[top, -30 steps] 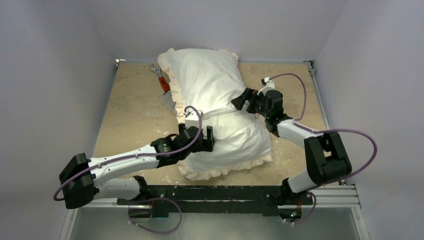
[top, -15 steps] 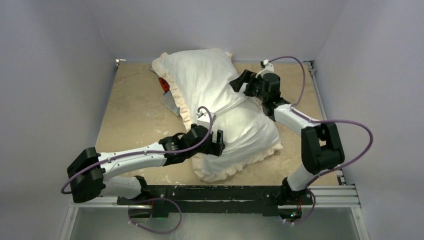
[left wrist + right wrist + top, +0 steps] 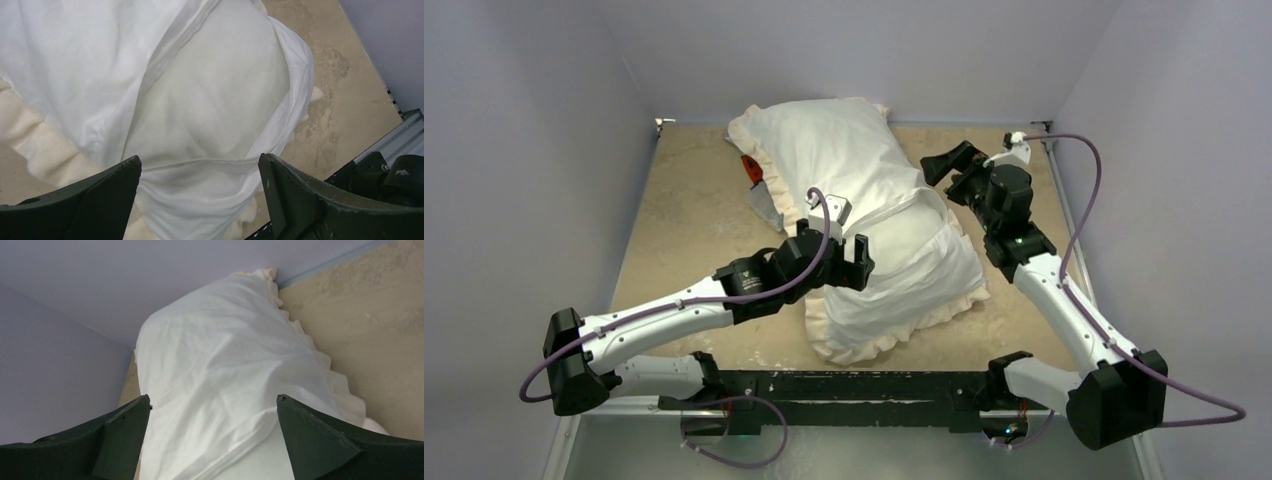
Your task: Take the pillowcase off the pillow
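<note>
The pillowcase (image 3: 829, 150), white with a cream frill, lies slantwise from the back wall toward the front. It gapes in the middle, and the plain white pillow (image 3: 911, 238) shows through the slit. My left gripper (image 3: 857, 262) hovers open over the near half. In the left wrist view its fingers (image 3: 200, 172) straddle the near flap's hem without pinching it, with the pillow (image 3: 215, 95) beyond and the pillowcase (image 3: 70, 55) at left. My right gripper (image 3: 946, 162) is open beside the pillowcase's right edge. In the right wrist view its fingers (image 3: 212, 412) hold nothing, and the pillowcase (image 3: 210, 365) fills the middle.
An orange-handled tool (image 3: 750, 169) and a grey piece (image 3: 766, 208) lie just left of the pillowcase's frill. Pale walls close in the back and both sides. A metal rail (image 3: 874, 388) with the arm bases runs along the front edge of the beige table (image 3: 684, 230).
My right gripper has come off the pillow's middle and swung back and to the right. My left arm has reached further right. The pillow's near end shifted slightly right.
</note>
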Robot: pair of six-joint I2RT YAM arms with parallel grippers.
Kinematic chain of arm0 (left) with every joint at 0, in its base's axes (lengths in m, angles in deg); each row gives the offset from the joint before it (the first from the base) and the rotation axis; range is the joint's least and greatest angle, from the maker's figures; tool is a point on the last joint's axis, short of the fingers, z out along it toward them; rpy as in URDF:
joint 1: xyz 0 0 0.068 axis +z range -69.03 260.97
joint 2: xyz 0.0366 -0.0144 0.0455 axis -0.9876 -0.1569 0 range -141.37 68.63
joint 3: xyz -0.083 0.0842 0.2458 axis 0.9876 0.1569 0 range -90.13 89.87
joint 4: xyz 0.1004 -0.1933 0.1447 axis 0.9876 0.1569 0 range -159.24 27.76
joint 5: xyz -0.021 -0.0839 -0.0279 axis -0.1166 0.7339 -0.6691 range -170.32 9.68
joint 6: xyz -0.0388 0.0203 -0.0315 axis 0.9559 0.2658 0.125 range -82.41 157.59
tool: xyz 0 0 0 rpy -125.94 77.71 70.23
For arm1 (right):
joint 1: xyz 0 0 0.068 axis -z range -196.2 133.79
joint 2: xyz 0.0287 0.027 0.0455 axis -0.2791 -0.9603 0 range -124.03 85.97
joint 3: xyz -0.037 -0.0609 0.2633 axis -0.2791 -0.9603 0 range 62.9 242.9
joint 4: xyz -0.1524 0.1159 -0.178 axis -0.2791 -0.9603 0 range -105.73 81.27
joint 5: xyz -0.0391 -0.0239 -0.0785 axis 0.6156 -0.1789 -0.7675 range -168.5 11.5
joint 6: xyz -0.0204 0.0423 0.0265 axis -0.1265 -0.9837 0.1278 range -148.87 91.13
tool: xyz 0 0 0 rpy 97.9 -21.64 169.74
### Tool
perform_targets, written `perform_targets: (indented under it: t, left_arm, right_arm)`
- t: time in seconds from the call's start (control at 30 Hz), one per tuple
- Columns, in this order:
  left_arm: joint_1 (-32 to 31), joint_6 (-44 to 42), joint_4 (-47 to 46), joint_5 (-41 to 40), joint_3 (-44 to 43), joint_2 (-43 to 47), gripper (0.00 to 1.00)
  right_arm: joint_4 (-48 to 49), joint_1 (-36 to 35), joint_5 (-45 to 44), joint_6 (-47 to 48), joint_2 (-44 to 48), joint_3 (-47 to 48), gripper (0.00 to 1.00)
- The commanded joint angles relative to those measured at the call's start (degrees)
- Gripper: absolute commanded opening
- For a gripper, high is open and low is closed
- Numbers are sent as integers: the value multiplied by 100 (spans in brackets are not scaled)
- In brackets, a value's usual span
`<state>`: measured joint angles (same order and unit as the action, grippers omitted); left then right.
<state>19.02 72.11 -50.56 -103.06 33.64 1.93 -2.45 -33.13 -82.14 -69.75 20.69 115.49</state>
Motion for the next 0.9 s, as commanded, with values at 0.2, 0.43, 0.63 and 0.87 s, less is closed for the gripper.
perform_targets:
  t: [0.2, 0.43, 0.63, 0.87]
  left_arm:
    - [-27, -429, -21, -131, -1068, -842, 88]
    - [-27, -387, -79, -420, -1866, -2045, 88]
    - [-17, -73, -202, -962, -2205, -2874, 88]
    - [227, 336, -142, -1329, -1924, -3286, 89]
  right_arm:
    - [-808, -10, 20, -803, 432, -894, 99]
    - [-808, -6, -68, -899, 530, -1102, 99]
    - [-658, -10, -329, -941, 418, -1196, 99]
    - [-23, -20, -6, -678, 380, -1654, 99]
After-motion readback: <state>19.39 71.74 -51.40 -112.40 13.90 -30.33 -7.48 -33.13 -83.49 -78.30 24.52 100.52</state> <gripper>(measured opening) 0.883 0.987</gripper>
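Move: The exposed pillow, showing between the case's two flaps, has its middle about 8 cm ahead of the left hand, 8 cm to its right and 9 cm below. The far flap's middle is some 15 cm ahead of this hand and 2 cm left, the near flap's about 6 cm back and 8 cm right, both roughly 10 cm below. From the right hand the exposed pillow lies about 8 cm back, 6 cm left and 17 cm down. Left, open, moves forward-right and down 7 cm onto exposed pillow; right, open, sinks 12 cm towards it, tipping down. ##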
